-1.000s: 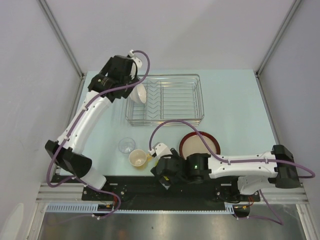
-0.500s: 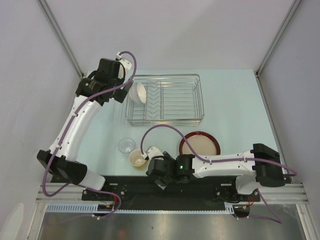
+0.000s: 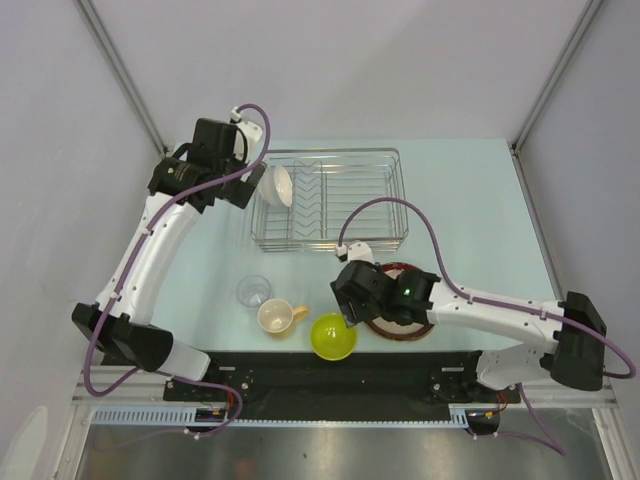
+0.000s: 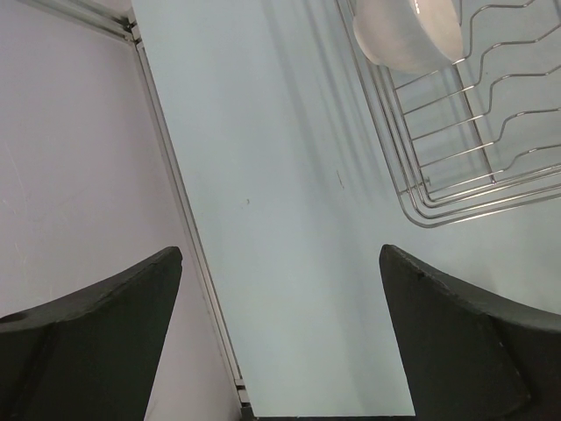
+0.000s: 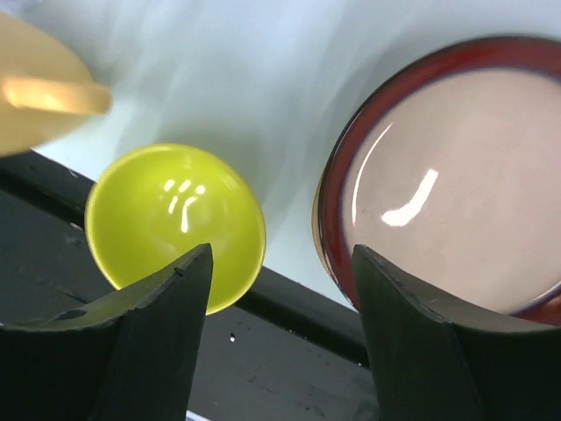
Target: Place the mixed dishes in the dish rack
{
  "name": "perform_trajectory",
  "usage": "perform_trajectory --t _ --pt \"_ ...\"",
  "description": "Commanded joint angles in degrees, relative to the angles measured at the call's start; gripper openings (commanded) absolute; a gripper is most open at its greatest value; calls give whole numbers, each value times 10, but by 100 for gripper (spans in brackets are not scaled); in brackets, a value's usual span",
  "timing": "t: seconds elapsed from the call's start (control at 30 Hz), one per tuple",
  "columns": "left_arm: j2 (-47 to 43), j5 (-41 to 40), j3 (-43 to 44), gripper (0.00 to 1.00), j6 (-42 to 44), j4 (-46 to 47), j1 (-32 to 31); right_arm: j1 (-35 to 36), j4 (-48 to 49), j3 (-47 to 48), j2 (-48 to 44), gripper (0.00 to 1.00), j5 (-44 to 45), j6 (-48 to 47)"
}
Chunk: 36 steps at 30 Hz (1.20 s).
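Observation:
The white bowl (image 3: 277, 185) leans on its side in the left end of the dish rack (image 3: 345, 200); in the left wrist view the white bowl (image 4: 408, 31) sits at the top, over the dish rack's wires (image 4: 465, 132). My left gripper (image 3: 232, 188) (image 4: 279, 259) hangs open over bare table, left of the rack. On the near table stand the clear glass (image 3: 253, 290), the tan mug (image 3: 275, 316), the lime-green bowl (image 3: 333, 336) (image 5: 175, 224) and the red-rimmed plate (image 3: 412, 285) (image 5: 456, 184). My right gripper (image 3: 352, 305) (image 5: 280, 263) is open and empty, above the gap between green bowl and plate.
The black base rail (image 3: 330, 370) runs along the near edge just in front of the green bowl. The table's left edge strip (image 4: 184, 228) lies well below and to the left of my left gripper. The mug (image 5: 44, 88) shows blurred at the upper left of the right wrist view.
My right arm swung right and away from the near edge, uncovering the green bowl, and its jaws narrowed a little. My left arm moved only a little near the rack; the white bowl stayed there.

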Motion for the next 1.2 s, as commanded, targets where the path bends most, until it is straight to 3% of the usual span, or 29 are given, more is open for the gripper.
perform_trajectory --t 0.0,0.53,0.8,0.83,0.87,0.9,1.17 --pt "-16 13 -1 100 -12 -4 1 8 9 -19 28 67 -40 15" --pt "-18 1 0 100 0 3 1 16 46 -47 89 50 -122 24" --pt "-24 1 16 100 3 -7 1 2 67 -48 127 25 -157 7" --pt "-25 2 16 100 3 -8 1 2 67 -48 126 20 -158 7" --pt "-24 3 19 100 2 -9 1 1 64 -48 124 6 -157 8" --pt "-25 5 24 100 2 -13 1 0 62 -48 119 0 -150 11" --pt "-12 63 88 100 -22 -54 -3 -40 -10 16 17 0 -95 -4"
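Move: The green bowl's middle lies about 5 cm back, 6 cm left and 11 cm below the open right hand, its right rim nearest the fingers. The cream mug stands roughly 12 cm left of the bowl and 4 cm farther out, while the red-rimmed plate lies some 8 cm right of the hand and 3 cm ahead. From the left hand the bowl is around 26 cm back, 22 cm right and 28 cm lower. The right hand sinks about 8.5 cm while drawing back some 4 cm and slightly left, down to the green bowl's near-hand right rim, the fingers tipping about 15 degrees more steeply downward as they narrow astride the wall. They shut on that rim with one finger inside and one outside, then keep the pinch as the hand turns upward, rising about 2 cm with a small shift forward and to the right. ##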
